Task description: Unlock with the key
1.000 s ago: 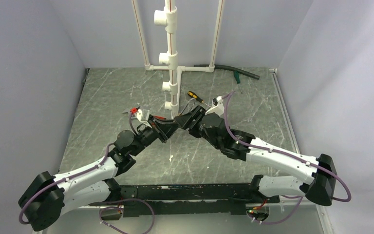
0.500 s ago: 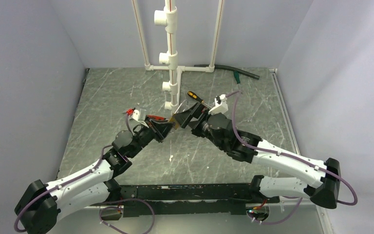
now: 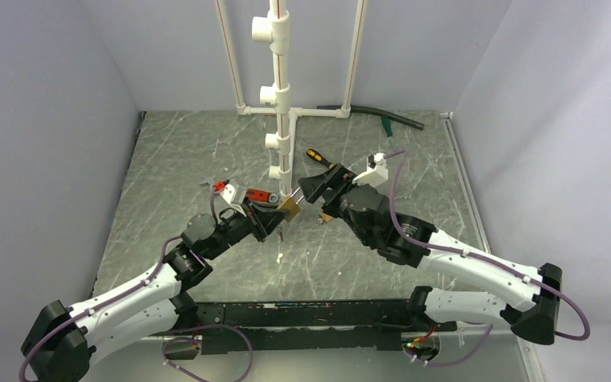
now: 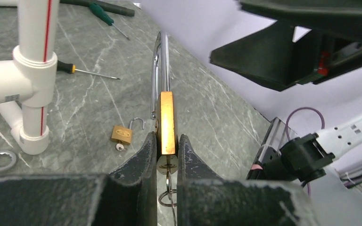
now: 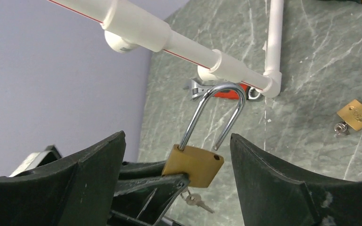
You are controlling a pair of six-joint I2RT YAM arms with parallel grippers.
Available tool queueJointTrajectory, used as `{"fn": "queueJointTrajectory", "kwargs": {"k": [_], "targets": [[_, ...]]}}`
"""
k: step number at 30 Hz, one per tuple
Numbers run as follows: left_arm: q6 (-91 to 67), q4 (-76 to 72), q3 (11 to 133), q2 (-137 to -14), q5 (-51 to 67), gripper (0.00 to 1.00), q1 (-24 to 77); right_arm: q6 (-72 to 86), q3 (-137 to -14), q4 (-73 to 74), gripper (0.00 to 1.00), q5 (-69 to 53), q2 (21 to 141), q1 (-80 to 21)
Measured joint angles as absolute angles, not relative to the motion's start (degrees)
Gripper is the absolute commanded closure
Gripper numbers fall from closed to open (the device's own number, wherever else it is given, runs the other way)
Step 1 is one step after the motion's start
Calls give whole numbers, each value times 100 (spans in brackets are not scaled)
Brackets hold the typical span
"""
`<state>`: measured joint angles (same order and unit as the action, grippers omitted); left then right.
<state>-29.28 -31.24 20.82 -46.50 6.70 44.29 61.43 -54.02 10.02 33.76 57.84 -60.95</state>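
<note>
My left gripper [image 4: 167, 137] is shut on the body of the larger brass padlock [image 4: 167, 120], held above the table with its steel shackle [image 5: 217, 106] pointing up. One shackle leg is out of its hole. The key [image 4: 167, 165] sits in the keyhole under the body, and a ring with a second small key [image 5: 197, 200] hangs from it. My right gripper [image 5: 178, 136] stands open, its fingers on either side of the padlock [image 3: 289, 208] without touching it. In the top view my right gripper [image 3: 312, 189] is just right of my left gripper [image 3: 274, 215].
A small brass padlock [image 4: 122, 134] with its own key lies on the table beside the white PVC pipe stand [image 3: 280, 95]. A red-handled wrench [image 3: 258, 195], a black-and-orange screwdriver [image 3: 318, 157], a green screwdriver [image 3: 385, 123] and a black hose [image 3: 374, 114] lie farther back.
My right gripper has opened and drawn back to the right, off the padlock. My left arm has pulled the padlock slightly nearer and lower. The two grippers no longer meet.
</note>
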Motion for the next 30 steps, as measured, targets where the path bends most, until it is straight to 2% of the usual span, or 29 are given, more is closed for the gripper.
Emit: {"fn": "queueJointTrajectory", "kwargs": {"k": [6,12,17,21,30], "targets": [[-2766,-3052,2082,-4624,1048,100,4429,6167,-5524,1160,26,3402,6198,-6095],[-2716,-2987,2082,-4589,1356,100,4429,6101,-5531,1155,38,3404,6265,-6095],[-2703,-2919,2082,-4471,1542,100,4429,6093,-5599,1251,40,3404,6445,-6093],[-2733,-2923,2082,-4392,1601,100,4427,5977,-5588,1251,47,3321,6495,-6093],[-3264,-3022,2091,-4366,1671,100,4429,4584,-4578,-183,48,2644,5717,-6090]]}}
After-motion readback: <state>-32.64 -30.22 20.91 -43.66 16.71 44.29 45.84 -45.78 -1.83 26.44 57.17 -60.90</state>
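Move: The open shackle of the big brass padlock lies about 2 cm ahead, 3 cm left and 4 cm below the right hand. The left hand already holds the padlock's body, so the shackle is some 5 cm ahead and 5 cm right of it, 1 cm up. On the table nearly 30 cm below the right hand, the small padlock is about 7 cm ahead and 4 cm right, the pipe stand's foot about 12 cm ahead and 7 cm left. Down and a little left, the right hand sinks nearly 4 cm to the shackle, half-closing its wide fingers around it, then eases back about 2 cm and up 1 cm while tipping up and swinging counter-clockwise some 10 degrees. The left hand keeps its pinch on the padlock body and draws it back about 3.5 cm, turning it roughly 10 degrees clockwise and finally lifting slightly. ##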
